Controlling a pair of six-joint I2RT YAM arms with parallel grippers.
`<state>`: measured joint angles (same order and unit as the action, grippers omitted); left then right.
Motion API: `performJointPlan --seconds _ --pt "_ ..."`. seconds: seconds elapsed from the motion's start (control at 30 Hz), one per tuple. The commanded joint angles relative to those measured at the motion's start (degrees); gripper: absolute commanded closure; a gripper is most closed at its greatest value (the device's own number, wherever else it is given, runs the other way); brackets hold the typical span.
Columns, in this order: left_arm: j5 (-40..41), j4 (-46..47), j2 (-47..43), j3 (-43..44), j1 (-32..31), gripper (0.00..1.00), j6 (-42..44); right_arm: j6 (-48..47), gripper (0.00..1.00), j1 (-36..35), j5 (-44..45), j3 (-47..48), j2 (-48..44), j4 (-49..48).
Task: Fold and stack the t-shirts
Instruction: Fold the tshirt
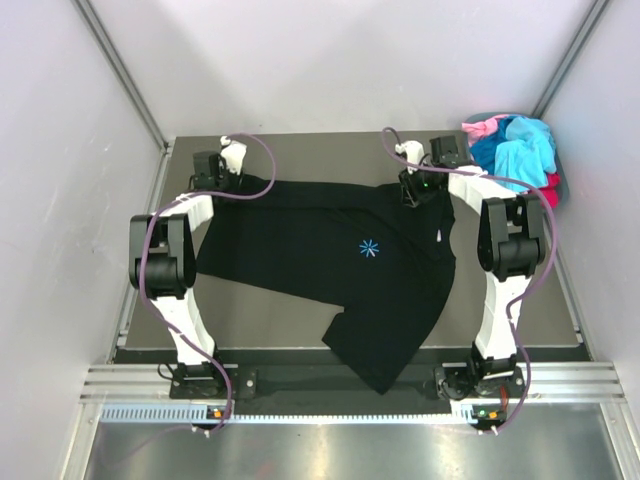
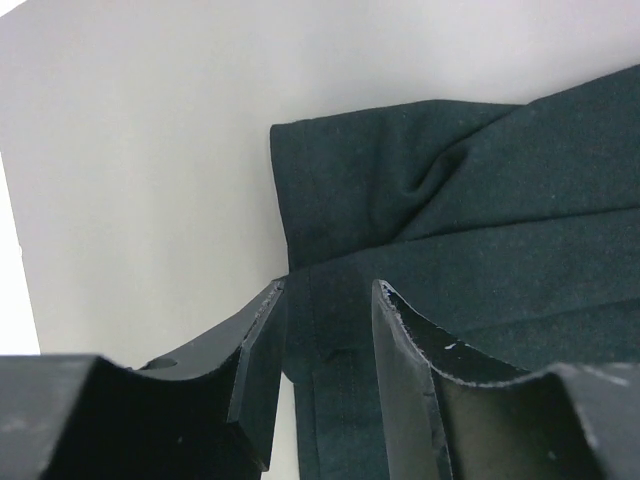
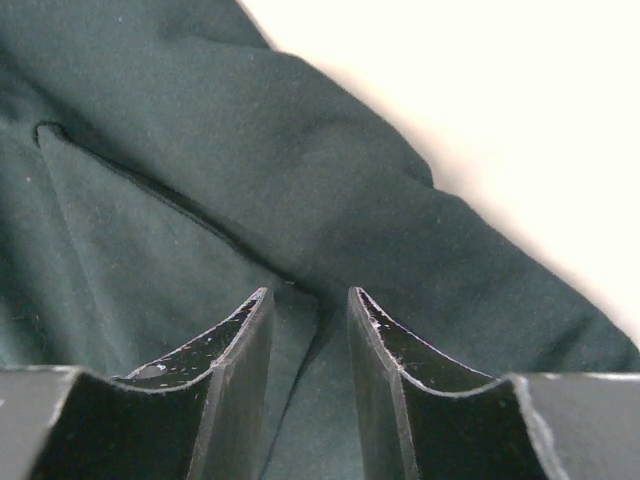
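Note:
A large black t-shirt point(image 1: 360, 260) with a small light-blue starburst logo lies spread across the table, one corner hanging over the near edge. My left gripper point(image 1: 228, 185) is at the shirt's far left corner. In the left wrist view it point(image 2: 328, 290) stands open, and the corner of the bottom hem point(image 2: 345, 360) lies loosely between the fingers. My right gripper point(image 1: 415, 192) is at the far right shoulder. Seen from the right wrist, it point(image 3: 308, 295) is open over a fold of the black cloth point(image 3: 200, 150), which lies flat in the gap.
A grey-blue basket point(image 1: 561, 172) stands at the back right corner with turquoise point(image 1: 525, 150), pink point(image 1: 485, 127) and red point(image 1: 551, 183) shirts heaped in it. Grey walls close in on both sides. A metal rail runs along the near edge.

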<state>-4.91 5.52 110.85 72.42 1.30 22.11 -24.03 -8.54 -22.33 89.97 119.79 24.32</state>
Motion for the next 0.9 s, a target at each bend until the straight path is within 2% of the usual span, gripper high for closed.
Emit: performJointPlan --seconds 0.0,0.23,0.33,0.37,0.43,0.57,0.7,0.87 --pt "-0.2 1.8 -3.6 -0.6 -0.2 0.56 -1.1 -0.8 0.63 -0.6 -0.7 -0.5 -0.1 1.2" --pt "-0.2 1.8 -4.2 -1.5 -0.2 0.56 -1.1 -1.2 0.64 -0.6 -0.7 0.6 1.1 3.5" --pt "-0.3 1.3 -4.5 -1.7 -0.2 0.56 -1.0 -1.0 0.69 -0.6 -0.8 1.2 1.9 3.5" --pt "-0.2 1.2 -4.6 -1.8 -0.2 0.56 -0.8 -1.0 0.74 -0.6 -0.8 1.7 2.0 3.6" --pt "0.2 1.2 -4.6 -2.0 -0.2 0.56 -0.6 -1.0 0.78 -0.6 -1.1 2.0 2.4 4.2" --pt "0.3 1.2 -4.8 -2.3 -0.2 0.56 -0.5 -1.4 1.0 -0.6 -1.7 1.9 1.8 4.6" --pt "0.1 1.1 -5.9 -3.1 -0.2 0.57 -0.7 -1.7 1.0 -1.4 -0.6 -1.5 -3.9 3.0" --pt "0.0 0.5 -8.8 -5.2 -0.2 0.57 -0.8 -4.5 1.0 -6.7 3.5 -7.4 -12.3 3.5"
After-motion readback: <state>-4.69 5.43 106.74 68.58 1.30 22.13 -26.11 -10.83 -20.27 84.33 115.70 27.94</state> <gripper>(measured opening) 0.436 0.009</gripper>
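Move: The edge I go for, a corner of the t-shirt's folded-over layer, lies just under my right hand, about 2 cm back and 3 cm down. The star print is some 11 cm back and 10 cm to the left of this hand, the white tag about 9 cm back and 8 cm to the right, both on the cloth 3 cm or so below. From my idle left hand the corner is roughly 43 cm right and 6 cm back, about 5 cm lower. I ease my right hand down and a little back, a bit over 2 cm into the cloth, tipping the fingers slightly further down, and shut them fully to pinch the layer's corner. Then, keeping the pinch, I lift slightly and draw back towards the star print's side, ending about 4 cm back of where I began. ##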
